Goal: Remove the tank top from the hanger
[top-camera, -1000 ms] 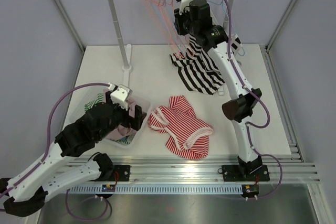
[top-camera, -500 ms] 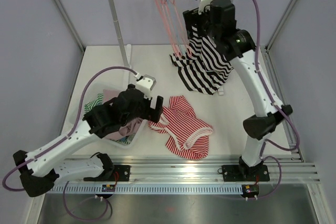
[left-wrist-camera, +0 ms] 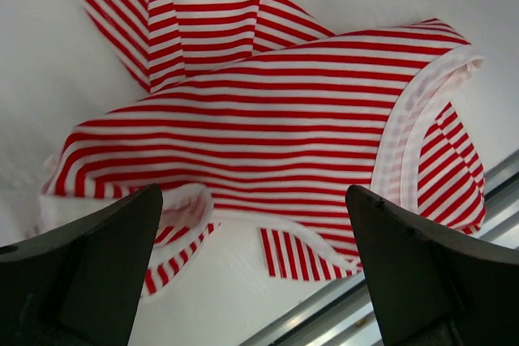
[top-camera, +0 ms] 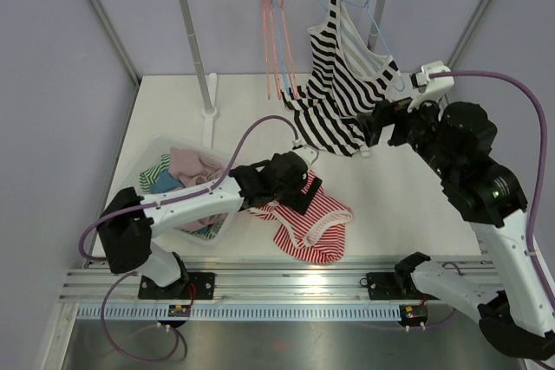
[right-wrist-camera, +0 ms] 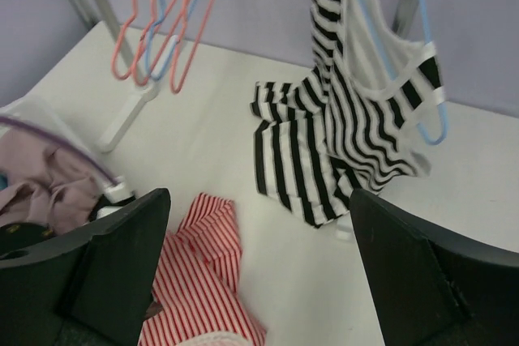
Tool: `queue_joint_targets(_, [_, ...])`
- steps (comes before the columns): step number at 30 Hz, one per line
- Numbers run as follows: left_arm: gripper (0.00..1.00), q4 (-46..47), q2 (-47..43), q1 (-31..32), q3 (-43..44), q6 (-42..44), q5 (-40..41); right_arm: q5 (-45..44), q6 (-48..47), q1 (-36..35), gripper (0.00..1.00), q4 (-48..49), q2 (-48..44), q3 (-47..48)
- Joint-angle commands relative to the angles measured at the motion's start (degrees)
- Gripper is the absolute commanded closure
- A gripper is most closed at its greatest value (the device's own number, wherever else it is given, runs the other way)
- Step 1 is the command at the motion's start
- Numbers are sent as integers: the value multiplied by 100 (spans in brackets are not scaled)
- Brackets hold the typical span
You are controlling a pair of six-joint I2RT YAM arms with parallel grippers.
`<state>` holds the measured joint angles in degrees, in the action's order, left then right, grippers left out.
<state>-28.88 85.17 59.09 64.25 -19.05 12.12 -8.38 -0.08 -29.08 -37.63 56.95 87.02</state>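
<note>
A black-and-white striped tank top [top-camera: 342,62] hangs on a blue hanger [top-camera: 371,8] at the right end of the rail, its hem draped on the table. The right wrist view shows the same tank top [right-wrist-camera: 357,119] and hanger [right-wrist-camera: 427,87]. My right gripper [top-camera: 375,130] is open and empty, apart from the garment, to its left. My left gripper [top-camera: 302,190] is open just above a red-and-white striped top [top-camera: 308,218] lying flat on the table. In the left wrist view that top [left-wrist-camera: 259,111] fills the frame and the open left gripper [left-wrist-camera: 255,273] holds nothing.
Pink and blue empty hangers [top-camera: 277,32] hang mid-rail. The rack's left pole [top-camera: 192,41] stands on the table. A clear bin [top-camera: 160,146] of clothes sits at the left. A metal rail [top-camera: 303,279] runs along the near edge.
My right gripper opened and drew back from the rail, down and to the right, leaving the striped tank top hanging. My left arm swung right from the bin to over the red striped top.
</note>
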Motion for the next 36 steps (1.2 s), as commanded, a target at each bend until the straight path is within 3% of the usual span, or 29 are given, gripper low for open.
queue_joint_targets(1, [1,1103,333,24,0,15,-306,1055,412,8,1,150,-455,-527])
queue_joint_targets(12, [1,1860,1880,190,-105,-283,-157,2305,588,8,0,388,-1695,-1662])
queue_joint_targets(14, [7,1948,1995,260,-202,-310,-79,2341,649,8,1,396,-1870,-1767])
queue_joint_targets(15, [13,1957,2047,331,-202,-284,-78,2359,667,-1,1,405,-1924,-1803])
queue_joint_targets(16, [31,1957,2178,375,-193,-275,-87,2367,684,8,0,414,-1977,-1829])
queue_joint_targets(19, [69,1913,2276,515,-167,-319,-61,2315,684,-1,1,344,-2161,-1908])
queue_joint_targets(20, [89,1878,2242,533,-176,-336,-17,2280,676,8,1,318,-2249,-1900])
queue_joint_targets(22, [100,1808,2119,612,-220,-407,62,2183,632,8,1,230,-2337,-1891])
queue_joint_targets(30, [100,1079,108,656,-185,-609,1019,2042,579,8,0,63,-2478,-1794])
queue_joint_targets(36, [100,86,-1262,648,316,-635,2126,2025,561,-1,1,106,-2496,-1812])
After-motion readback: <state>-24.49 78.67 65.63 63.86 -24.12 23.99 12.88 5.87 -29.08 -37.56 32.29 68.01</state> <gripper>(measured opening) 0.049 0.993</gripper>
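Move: The red-and-white striped tank top lies spread on the table below the open left hand, its middle about 4 cm to the right, 1 cm ahead and 11 cm down. The bin with the other tops stands roughly 31 cm to the left and 7 cm farther out; the black-and-white tank top hangs some 27 cm ahead and 11 cm right, a little higher. From the right hand, the red striped top lies about 11 cm left, 5 cm back and 42 cm down. Pinching the middle of the red striped top near its collar, the left hand gets there by sinking about 11 cm while sliding some 6 cm right, then shuts its fingers on the cloth and lifts about 16 cm, drifting left towards the bin. The open, empty right hand draws back some 12 cm from the hanging top, dips a little and turns about 20 degrees counter-clockwise. ##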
